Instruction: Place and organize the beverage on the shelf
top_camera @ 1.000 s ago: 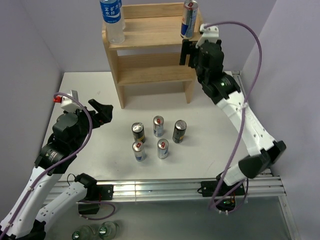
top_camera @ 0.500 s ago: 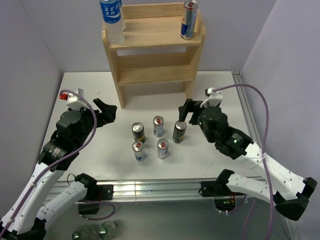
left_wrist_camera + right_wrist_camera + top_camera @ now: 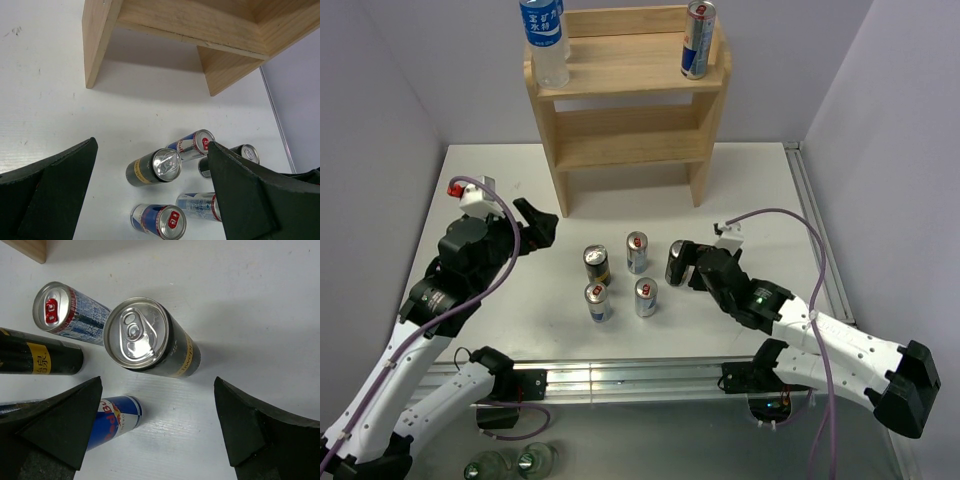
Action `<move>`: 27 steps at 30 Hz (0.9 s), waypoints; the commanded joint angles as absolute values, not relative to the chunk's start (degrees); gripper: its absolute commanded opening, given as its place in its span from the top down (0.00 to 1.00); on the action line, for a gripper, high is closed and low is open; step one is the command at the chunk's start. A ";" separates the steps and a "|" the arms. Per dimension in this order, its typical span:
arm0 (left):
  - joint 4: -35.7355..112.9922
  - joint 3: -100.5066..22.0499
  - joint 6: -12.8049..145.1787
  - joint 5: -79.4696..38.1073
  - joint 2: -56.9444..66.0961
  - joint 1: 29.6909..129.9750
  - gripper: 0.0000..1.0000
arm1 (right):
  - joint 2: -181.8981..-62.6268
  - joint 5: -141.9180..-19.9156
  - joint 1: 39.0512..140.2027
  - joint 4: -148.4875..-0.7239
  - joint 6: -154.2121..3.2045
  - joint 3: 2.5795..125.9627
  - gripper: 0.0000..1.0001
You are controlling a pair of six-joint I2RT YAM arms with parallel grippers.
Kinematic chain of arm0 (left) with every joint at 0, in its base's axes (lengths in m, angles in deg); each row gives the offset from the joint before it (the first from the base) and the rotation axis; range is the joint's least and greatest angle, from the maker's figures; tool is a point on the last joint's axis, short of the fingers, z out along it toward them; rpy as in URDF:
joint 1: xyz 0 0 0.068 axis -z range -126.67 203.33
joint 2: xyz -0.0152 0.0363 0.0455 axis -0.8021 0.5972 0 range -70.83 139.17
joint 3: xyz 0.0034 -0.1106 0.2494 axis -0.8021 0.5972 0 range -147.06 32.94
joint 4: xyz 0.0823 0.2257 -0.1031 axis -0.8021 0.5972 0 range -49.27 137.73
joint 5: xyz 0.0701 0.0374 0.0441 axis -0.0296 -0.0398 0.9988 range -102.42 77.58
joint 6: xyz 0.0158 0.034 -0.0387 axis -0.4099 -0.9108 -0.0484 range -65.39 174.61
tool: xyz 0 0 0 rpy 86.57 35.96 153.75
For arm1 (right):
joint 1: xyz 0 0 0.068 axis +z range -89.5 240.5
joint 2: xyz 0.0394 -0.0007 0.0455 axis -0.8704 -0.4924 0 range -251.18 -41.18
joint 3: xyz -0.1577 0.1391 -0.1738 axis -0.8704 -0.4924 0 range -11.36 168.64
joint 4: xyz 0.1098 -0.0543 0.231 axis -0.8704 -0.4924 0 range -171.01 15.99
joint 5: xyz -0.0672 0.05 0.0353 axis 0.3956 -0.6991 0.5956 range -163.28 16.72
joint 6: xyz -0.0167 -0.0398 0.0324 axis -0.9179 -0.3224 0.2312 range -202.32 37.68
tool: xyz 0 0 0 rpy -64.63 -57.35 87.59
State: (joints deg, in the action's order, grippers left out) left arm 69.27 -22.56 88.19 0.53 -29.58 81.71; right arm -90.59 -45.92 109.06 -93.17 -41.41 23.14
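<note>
The light wood shelf [image 3: 630, 100] stands at the back of the table. A water bottle [image 3: 545, 40] stands on the left of its top tier and a blue Red Bull can [image 3: 699, 40] on the right. Several cans stand in a cluster on the table. My right gripper [image 3: 684, 266] is open and low, right beside a dark can with a gold band [image 3: 676, 256]; in the right wrist view that can [image 3: 150, 340] stands just ahead of the open gripper [image 3: 157, 430]. My left gripper [image 3: 535, 225] is open and empty, left of the cluster.
The cluster also holds a second dark can [image 3: 597, 264] and Red Bull cans [image 3: 637, 252], [image 3: 599, 301], [image 3: 646, 296]. The shelf's lower tier [image 3: 630, 150] holds nothing. In the left wrist view the cans [image 3: 152, 167] lie below the shelf's foot [image 3: 97, 45].
My right arm has come down from the shelf's top tier to the table beside the dark can, leaving the Red Bull can on the shelf. My left gripper has edged slightly to the right.
</note>
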 commanded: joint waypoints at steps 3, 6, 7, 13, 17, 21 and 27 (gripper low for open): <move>70.09 -25.24 86.34 0.06 -29.08 81.90 0.01 | -91.71 -45.85 109.54 -85.53 -37.76 19.50 0.00; 70.26 -25.68 86.51 0.67 -29.08 81.90 0.01 | -92.68 -45.50 109.54 -81.84 -38.02 17.47 0.00; 70.35 -25.68 86.60 1.02 -29.08 81.98 0.01 | -93.03 -45.24 109.54 -79.92 -38.11 17.12 0.00; 71.05 -25.16 87.83 2.43 -28.82 81.90 0.01 | -98.57 -43.31 109.46 -71.92 -40.83 15.53 0.00; 71.49 -24.98 88.44 3.22 -28.82 81.90 0.01 | -104.09 -42.34 109.11 -67.16 -42.32 15.36 0.00; 72.37 -25.59 87.92 3.31 -28.20 81.90 0.01 | -107.70 -40.76 108.93 -64.17 -42.94 15.88 0.00; 73.69 -25.60 87.48 3.31 -28.64 81.98 0.01 | -110.87 -37.16 108.66 -62.06 -43.03 16.50 0.01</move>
State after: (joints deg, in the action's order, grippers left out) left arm 73.22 -23.33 88.21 2.48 -27.98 81.71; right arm -109.89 -41.97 108.97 -66.20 -42.64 15.82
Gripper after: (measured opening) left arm 0.993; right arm 0.996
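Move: The dark can to be taken stands about 6 cm ahead of the open right gripper and 4 cm to its left, its middle roughly 10 cm lower. From that can, one silver can stands 9 cm to the left and 3 cm farther out, and a nearer silver can 7 cm to the left and 8 cm closer in. From the left gripper the dark can lies some 25 cm to the right, 4 cm ahead and 26 cm down. Lower the right gripper about 6 cm towards the dark can, at first almost straight down, then slanting forward some 4 cm and a little left. Keep the fingers wide open and bring them down either side of the can, below the height of its lid, with hardly any turn of the wrist; don't close yet. ##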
